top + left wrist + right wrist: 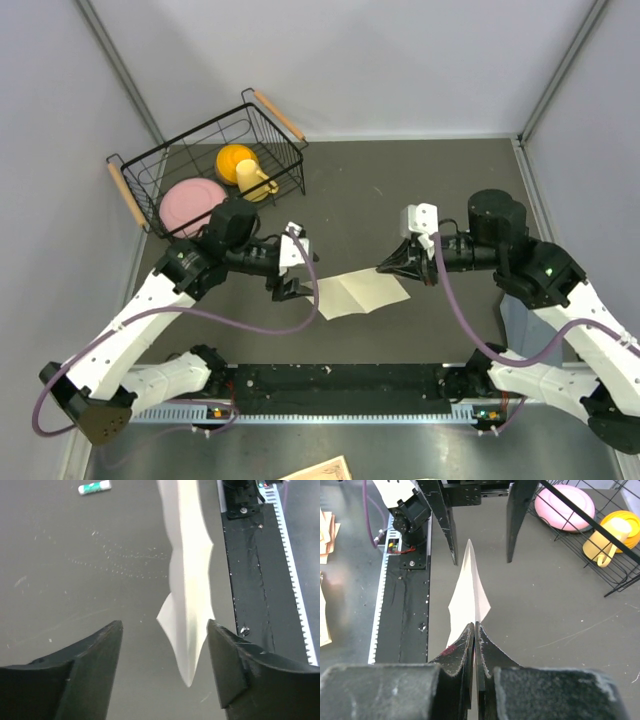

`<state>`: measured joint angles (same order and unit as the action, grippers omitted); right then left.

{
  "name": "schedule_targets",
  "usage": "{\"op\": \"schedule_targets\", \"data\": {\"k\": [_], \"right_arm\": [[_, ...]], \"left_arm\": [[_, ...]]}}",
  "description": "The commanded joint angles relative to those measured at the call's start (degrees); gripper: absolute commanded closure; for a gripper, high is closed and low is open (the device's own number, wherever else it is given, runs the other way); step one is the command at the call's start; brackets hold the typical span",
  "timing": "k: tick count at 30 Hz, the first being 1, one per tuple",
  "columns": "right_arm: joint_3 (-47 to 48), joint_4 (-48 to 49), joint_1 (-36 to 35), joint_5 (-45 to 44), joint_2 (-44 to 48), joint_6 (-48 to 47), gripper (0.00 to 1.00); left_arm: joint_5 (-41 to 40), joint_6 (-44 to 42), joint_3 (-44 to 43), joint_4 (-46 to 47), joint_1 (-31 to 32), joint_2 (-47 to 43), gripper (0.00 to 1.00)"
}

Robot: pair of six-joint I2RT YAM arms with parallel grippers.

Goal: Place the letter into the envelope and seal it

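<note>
The letter (362, 292) is a cream sheet with a crease down its middle, between the two arms. My right gripper (385, 267) is shut on its right edge; in the right wrist view the letter (470, 595) runs away from the closed right gripper (475, 627). My left gripper (290, 290) stands open at the sheet's left end. From the left wrist, the letter (187, 580) points its tip into the open left gripper (165, 630), touching neither finger. A blue-grey patch that looks like the envelope (515, 325) lies mostly under the right arm.
A black wire basket (175, 150) at the back left holds a pink plate (190, 203) and a yellow cup (243, 168). A black rail (340, 380) runs along the near edge. A small white-and-green glue stick (95, 487) lies on the table. Tan sheets (320, 470) lie beyond the rail.
</note>
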<state>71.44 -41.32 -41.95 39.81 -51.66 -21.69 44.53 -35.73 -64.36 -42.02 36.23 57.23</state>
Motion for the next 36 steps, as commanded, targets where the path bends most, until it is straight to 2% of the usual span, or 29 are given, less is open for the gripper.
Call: {"op": "schedule_targets", "data": {"k": [1, 3, 4, 7, 8, 9, 12, 14, 15, 16, 19, 20, 22, 24, 25, 27, 31, 33, 34, 36], "right_arm": [[3.79, 0.28, -0.5, 1.59, -0.46, -2.21, 1.0], [3.97, 0.36, -0.5, 1.06, -0.72, -2.82, 1.0], [4.06, 0.36, -0.58, 0.45, -0.9, -3.0, 1.0], [3.8, 0.45, -0.5, -0.52, -1.16, -3.97, 1.0], [3.71, 0.45, -0.5, -0.7, -1.42, -4.23, 1.0], [3.62, 0.54, -0.5, -0.88, -1.51, -4.67, 1.0], [3.71, 1.07, -0.58, -3.42, -2.92, -4.68, 1.0], [3.97, 1.85, -0.5, -6.14, -4.76, -4.5, 0.88], [4.49, 2.21, -0.41, -6.76, -5.64, -3.63, 0.8], [4.85, 2.47, -0.76, -7.11, -6.25, -3.18, 0.6], [5.9, 4.4, -0.41, -7.73, -8.37, 0.67, 0.28], [6.17, 5.71, -0.5, -8.78, -9.07, 2.69, 0.22], [8.18, 6.08, 1.52, -8.88, -9.77, 9.37, 0.11], [10.81, 5.9, 4.76, -9.13, -10.13, 15.33, 0.04], [11.44, 5.64, 5.47, -13.05, -9.78, 16.93, 0.01], [13.01, 2.94, 6.35, -17.3, -8.9, 18.09, 0.01], [15.56, -5.59, 8.03, -13.56, -8.02, 9.67, 0.01], [19.25, -9.55, 8.12, -15.37, -9.77, 9.3, 0.01], [20.83, -14.53, 8.73, -16.07, -13.08, 8.87, 0.01], [22.87, -16.68, 9.52, -14.25, -14.69, 7.03, 0.01]], "left_arm": [[3.27, -4.88, -2.09, 0.71, 3.75, 0.86, 0.43], [4.15, -5.23, -1.65, 0.62, 4.46, 0.69, 0.56], [5.11, -5.23, -1.74, 0.62, 5.07, 0.69, 0.67], [6.44, -4.97, -1.21, 0.1, 6.13, 0.51, 0.85], [7.49, -4.79, -1.21, 0.01, 6.22, 0.34, 0.96], [8.02, -4.27, -0.95, -0.08, 6.22, 0.07, 1.0], [10.22, -2.52, -0.51, 0.09, 6.22, -1.33, 1.0], [11.18, 0.03, 0.02, 2.63, 6.31, -2.38, 1.0], [11.45, 3.52, 0.8, 4.12, 6.22, -3.52, 1.0], [11.02, 6.08, 1.25, 7.36, 6.22, -4.05, 1.0], [6.2, 17.33, 4.32, 13.7, 6.14, -6.43, 1.0], [4.53, 19.97, 6.07, 17.9, 6.05, -6.69, 1.0], [1.01, 26.82, 6.96, 19.51, 3.95, -6.52, 1.0], [1.6, 33.4, 8.19, 21.97, -0.69, -5.82, 1.0], [2.31, 35.35, 8.54, 22.85, -2.02, -5.56, 1.0], [2.75, 41.14, 9.16, 25.13, -5.18, -4.33, 1.0], [3.02, 49.16, 10.13, 30.05, -7.66, -2.04, 1.0], [4.42, 52.84, 10.74, 32.17, -8.28, -0.64, 1.0], [5.38, 53.65, 10.92, 34.53, -8.28, -0.2, 1.0], [8.02, 56.28, 11.1, 36.3, -8.37, 0.95, 1.0]]}}
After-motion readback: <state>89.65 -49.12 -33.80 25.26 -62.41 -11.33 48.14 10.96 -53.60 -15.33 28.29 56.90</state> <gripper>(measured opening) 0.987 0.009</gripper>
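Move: The letter's middle lies about 7 cm to the right of the open left hand, 5 cm back and roughly level, its near edge already between the fingers. From the right hand, pinching the letter's other side, that middle is some 4 cm left, 4 cm back and 4 cm down. The yellow mug is around 23 cm ahead of the left hand, 15 cm left and 20 cm lower. The left hand slides about 4 cm back and 2 cm right, shutting its fingers on the letter's left edge while the right still holds the other side, then eases a little farther back and up before swinging some 8 cm forward with the letter, its fingers tipping up and turning forward as the wrist rolls. Once the left has its grip, the right hand opens wide and leaves the letter, going forward about 9 cm, first dipping slightly, then rising about 6 cm and drifting right as it turns roughly 25 degrees clockwise. ##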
